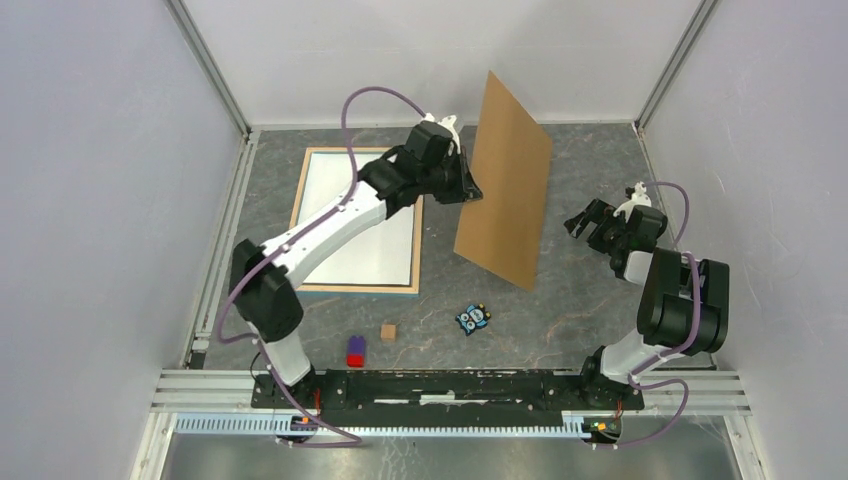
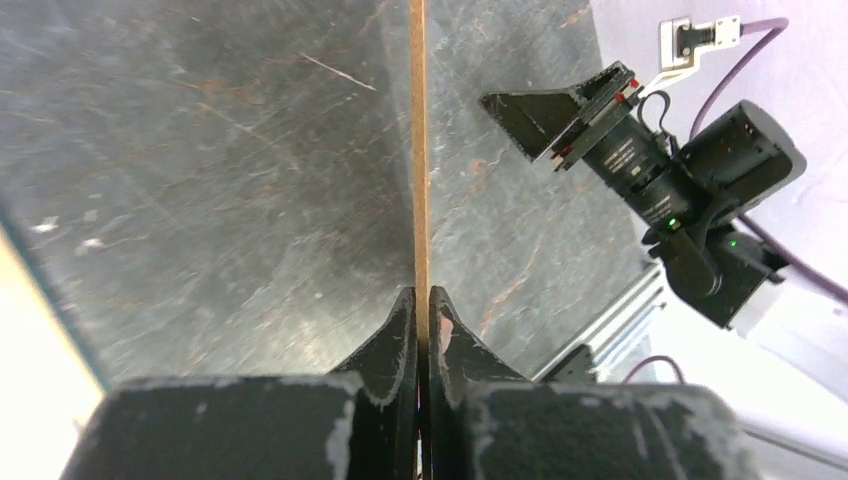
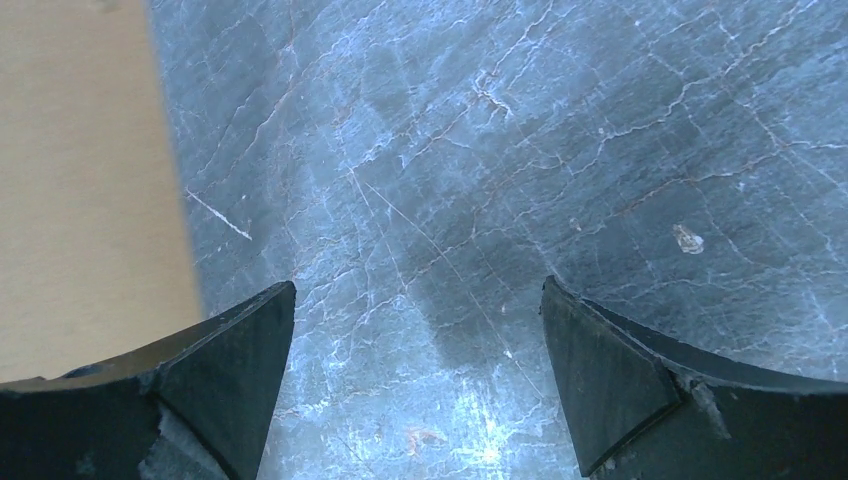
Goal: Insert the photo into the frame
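The frame (image 1: 350, 288) lies flat at the left of the table, its light wood rim up. A white sheet (image 1: 385, 255) fills it; I cannot tell whether this is the photo's back, and no printed picture shows. My left gripper (image 1: 470, 190) is shut on the edge of the brown backing board (image 1: 505, 180), which stands raised and tilted over the table's middle. In the left wrist view the board's thin edge (image 2: 419, 150) runs straight up from between the closed left gripper (image 2: 423, 300). My right gripper (image 1: 590, 220) is open above bare table (image 3: 420, 300), just right of the board (image 3: 80, 180).
A small blue toy (image 1: 473, 318), a brown cube (image 1: 388, 331) and a red-and-purple block (image 1: 356, 350) lie near the front. White walls close in the table on three sides, and a metal rail (image 1: 500, 385) runs along the near edge.
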Robot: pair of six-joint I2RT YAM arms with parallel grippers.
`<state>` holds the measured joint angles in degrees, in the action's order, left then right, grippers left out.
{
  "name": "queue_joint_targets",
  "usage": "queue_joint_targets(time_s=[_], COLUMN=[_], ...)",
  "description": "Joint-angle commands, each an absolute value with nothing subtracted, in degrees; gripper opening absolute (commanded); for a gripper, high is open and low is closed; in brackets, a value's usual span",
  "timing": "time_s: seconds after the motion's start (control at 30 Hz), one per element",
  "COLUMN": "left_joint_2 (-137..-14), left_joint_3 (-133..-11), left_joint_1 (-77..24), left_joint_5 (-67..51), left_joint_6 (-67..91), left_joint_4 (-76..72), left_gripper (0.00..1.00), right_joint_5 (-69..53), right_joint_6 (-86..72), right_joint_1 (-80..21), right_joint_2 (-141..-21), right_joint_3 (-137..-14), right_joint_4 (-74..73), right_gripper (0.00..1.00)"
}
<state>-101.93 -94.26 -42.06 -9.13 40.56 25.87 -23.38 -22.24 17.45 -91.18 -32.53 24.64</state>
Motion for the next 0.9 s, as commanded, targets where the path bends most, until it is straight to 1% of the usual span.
queue_joint_targets(time_s=[0.0,0.13,0.3,0.37,0.53,0.7,0.77,0.87], left_joint_2=[-93.3,-89.6,-86.0,-84.9,-82.7,-84.2,-86.8,-91.2], left_joint_3=[-102.2,-109.1,-116.9,-118.9,-119.7,-119.2,-119.2,-118.7], left_joint_1=[-42.8,-43.5,-43.6,-43.6,-43.6,-43.6,-43.6,-43.6], left_joint_5=[-0.4,9.3,18.7,24.3,42.2,56.1,59.8,60.7], left_joint_6=[28.6,25.9,22.2,20.3,16.6,14.1,14.3,15.2], left_joint_4=[40.9,51.3,61.0,65.2,75.2,82.8,85.4,86.5], left_gripper=[0.02,0.02,0.02,0.02,0.02,0.02,0.02,0.02], right_joint_5=[-24.6,-24.8,-25.9,-26.6,-27.5,-28.2,-28.3,-28.3], right_joint_6=[-22.4,-22.9,-24.0,-24.6,-25.8,-26.4,-26.3,-26.3], right_joint_1=[17.9,18.0,17.9,17.9,17.9,17.8,17.8,17.9], right_joint_2=[-90.1,-90.5,-91.2,-91.5,-92.4,-93.2,-93.4,-93.4], right_joint_3=[-31.8,-31.6,-31.3,-31.0,-30.6,-30.8,-30.8,-30.8], right_joint_4=[26.3,27.0,28.2,29.0,30.7,31.4,31.3,31.2], right_gripper=[0.98,0.98,0.98,0.98,0.98,0.98,0.98,0.98])
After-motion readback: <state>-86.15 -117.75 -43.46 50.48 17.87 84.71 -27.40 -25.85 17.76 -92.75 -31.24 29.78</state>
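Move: The frame, with the photo already lying in it, is where the backing board is being taken. Its middle lies about 25 cm to the left of the left hand, some 3 cm farther out and 23 cm below it. Down on the table, the owl toy lies about 20 cm back and 2 cm right of that hand, and the wooden block some 23 cm back and 18 cm left. From the right hand the frame's middle is about 51 cm left, level with it and slightly lower. The backing board, still pinched by one edge in the left gripper and standing steeply on its side, is carried about 30 cm left towards the frame, clear of the table. The left hand climbs some 15 cm for the first two thirds, then levels off while speeding on leftward, drawing back about 6 cm overall. Its fingers stay shut and swing counter-clockwise roughly 75 degrees, from forward-right to forward and a little left, still slanting down. ##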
